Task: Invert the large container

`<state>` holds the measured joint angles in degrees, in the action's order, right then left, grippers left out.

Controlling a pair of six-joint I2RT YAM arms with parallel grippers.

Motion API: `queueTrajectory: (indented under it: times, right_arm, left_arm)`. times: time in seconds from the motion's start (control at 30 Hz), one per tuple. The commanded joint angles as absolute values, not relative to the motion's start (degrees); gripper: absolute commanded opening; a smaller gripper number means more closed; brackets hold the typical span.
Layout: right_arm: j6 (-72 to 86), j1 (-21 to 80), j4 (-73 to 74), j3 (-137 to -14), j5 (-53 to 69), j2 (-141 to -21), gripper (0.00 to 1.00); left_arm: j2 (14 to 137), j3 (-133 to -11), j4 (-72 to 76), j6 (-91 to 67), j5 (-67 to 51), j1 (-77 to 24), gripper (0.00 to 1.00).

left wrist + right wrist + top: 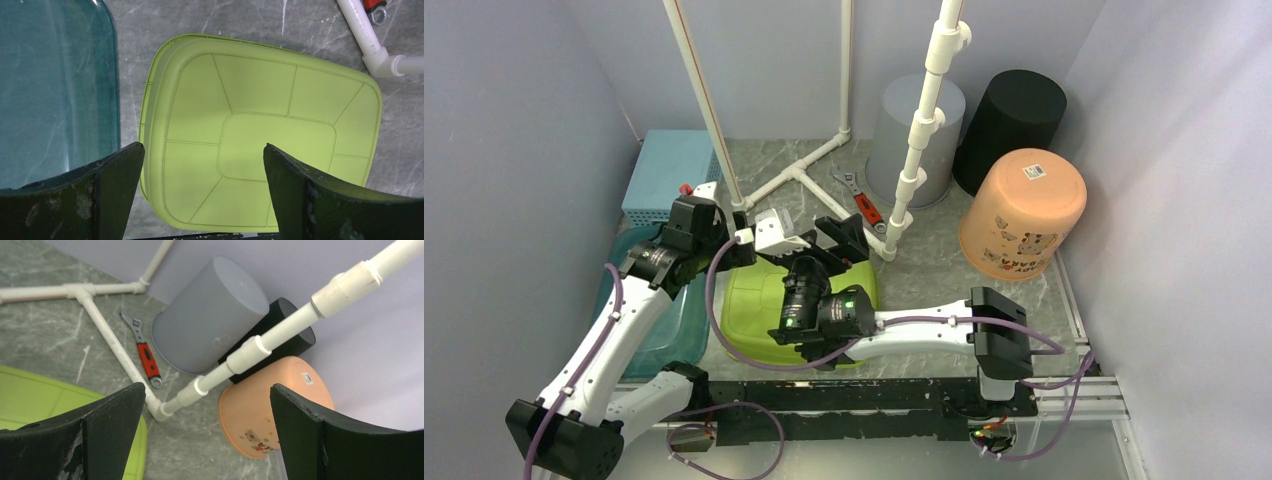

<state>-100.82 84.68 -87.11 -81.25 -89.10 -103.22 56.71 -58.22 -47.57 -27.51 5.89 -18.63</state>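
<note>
The large lime-green container [754, 312] lies on the marble table with its ribbed bottom facing up. The left wrist view shows it [260, 95] from above at a slant. My left gripper [733, 257] hovers over its far edge, open [202, 146], with nothing between the fingers and clear of the plastic. My right gripper [844, 240] is raised above the container's far right corner and aims at the back right. It is open [207, 386] and empty. Only a green corner [30, 395] shows in the right wrist view.
A translucent teal tub [679, 320] sits close against the green container's left side, with a blue basket [669, 170] behind it. A white pipe frame [799, 175] and a red-handled wrench [864, 205] lie beyond. Grey [919, 125], black [1014, 120] and orange [1024, 210] buckets stand upside down at back right.
</note>
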Motion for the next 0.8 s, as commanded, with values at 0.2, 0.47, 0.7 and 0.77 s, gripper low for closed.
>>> queueTrajectory:
  times: [0.2, 0.47, 0.7, 0.77]
  right_arm:
    - [-95.4, 80.4, -97.2, -82.3, -99.4, -99.9, 1.0]
    - [-98.1, 71.1, -97.8, -81.6, -98.5, -88.3, 1.0]
    - [-102.7, 71.4, -98.0, -73.2, -97.7, -80.6, 1.0]
    - [-103.2, 71.2, -97.9, -69.7, -96.5, -78.2, 1.0]
  left_arm:
    - [57.3, -60.3, -45.3, -25.9, 1.1, -17.1, 0.94]
    - [60.0, -69.7, -49.7, -21.8, 0.6, -14.6, 0.95]
    - [62.2, -73.7, -51.0, -20.3, -1.1, -11.5, 0.95]
    - [62.3, -74.6, -51.9, -19.7, -0.7, -11.1, 0.95]
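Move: The green container lies upside down about 13 cm to the right of my left hand, 5 cm back and 14 cm below; from my right hand it is some 7 cm left, 1 cm back and 32 cm below. The teal tub is 13 cm to my left hand's left and 5 cm back. From my right hand, the orange bucket stands about 35 cm right and 12 cm ahead, the pipe corner roughly 10 cm right and 11 cm ahead. I pull my empty right hand clear of the green container: first about 5 cm forward, then a quick swing right, some 17 cm in all, towards the orange bucket while climbing 8 cm, turning clockwise and rolling left side up. My left hand waits, then lifts about 6 cm and eases forward, away from the container. Both grippers stay open, touching nothing. ##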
